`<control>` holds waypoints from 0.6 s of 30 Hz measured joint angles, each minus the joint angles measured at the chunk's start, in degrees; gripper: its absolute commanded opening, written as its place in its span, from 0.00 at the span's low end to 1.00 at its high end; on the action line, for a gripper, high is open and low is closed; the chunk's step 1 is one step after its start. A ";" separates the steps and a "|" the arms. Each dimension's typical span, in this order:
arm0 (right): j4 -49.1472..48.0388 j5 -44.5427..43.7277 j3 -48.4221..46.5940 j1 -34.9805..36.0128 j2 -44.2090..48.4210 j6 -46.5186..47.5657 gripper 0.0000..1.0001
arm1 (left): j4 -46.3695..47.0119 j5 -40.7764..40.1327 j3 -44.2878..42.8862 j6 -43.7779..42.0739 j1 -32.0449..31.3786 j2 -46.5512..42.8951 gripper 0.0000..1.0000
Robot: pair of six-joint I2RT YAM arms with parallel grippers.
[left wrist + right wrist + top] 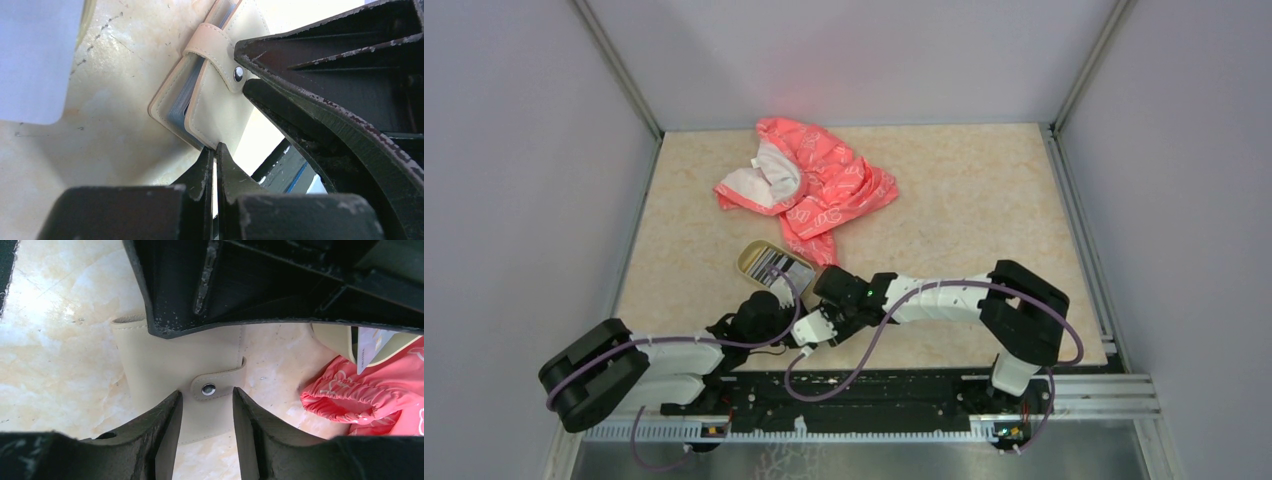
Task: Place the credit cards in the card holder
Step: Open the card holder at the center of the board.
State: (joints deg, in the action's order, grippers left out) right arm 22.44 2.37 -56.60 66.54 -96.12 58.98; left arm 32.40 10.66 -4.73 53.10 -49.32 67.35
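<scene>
The tan card holder [220,107] lies near the table's front edge, its strap snapped shut and blue-grey lining showing at its open side. My left gripper [215,149] is shut, pinching the holder's lower corner. In the right wrist view the card holder [160,357] lies just beyond my right gripper [207,405], which is open, a finger on each side of the snap strap and nothing between them. From above, both grippers, left [774,300] and right [816,328], cover the holder. Dark striped credit cards [776,266] lie in the oval dish [750,256].
A crumpled pink-red patterned cloth [809,185] lies behind the dish toward the back, and its edge [370,390] shows behind the holder. Grey walls enclose the table on three sides. The arms' rail [864,400] runs along the front edge.
</scene>
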 measured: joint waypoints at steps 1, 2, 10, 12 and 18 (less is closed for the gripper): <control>0.17 0.00 -0.13 0.04 -0.20 -0.07 0.38 | 0.17 0.00 0.09 0.00 0.00 0.00 0.03; 0.35 0.02 -0.13 0.07 -0.46 -0.09 0.35 | 0.22 0.00 0.11 -0.02 0.00 0.00 0.03; 1.64 0.26 -0.59 0.20 -1.09 -1.18 0.20 | 0.66 -0.04 0.37 -0.02 0.00 0.00 0.02; 1.62 0.17 -0.59 0.22 -1.09 -1.40 0.15 | 0.76 -0.07 0.44 -0.02 0.00 0.00 0.02; 1.55 0.00 -0.52 0.20 -0.98 -2.16 0.07 | 0.94 -0.09 0.52 -0.11 0.00 0.00 0.02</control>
State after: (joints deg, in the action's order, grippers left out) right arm 23.99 2.37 -57.12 66.74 -97.10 56.82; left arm 33.34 10.57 -4.21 52.99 -49.32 67.35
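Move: The right hand's half-open fingers straddle the card holder's strap snap, which sits practically straight below their midpoint, about 1 cm down. From the left hand, shut on the holder's left edge, the snap is about 5 cm to the right and 1 cm ahead, level in height. The card tray lies some 9 cm ahead and 12 cm left of the snap, and the pink bag's near end 14 cm ahead and 1 cm left of it. The right hand sinks just over half a centimetre onto the closed strap, easing slightly back and to the right, and its fingers close to about half their gap, until the forward finger's tip comes onto the metal snap and the other stands by the strap's free end. Its attitude hardly changes, and once down it stays in place at the snap, while the left hand stays still with its fingers keeping their pinch on the holder's left edge to steady it. ##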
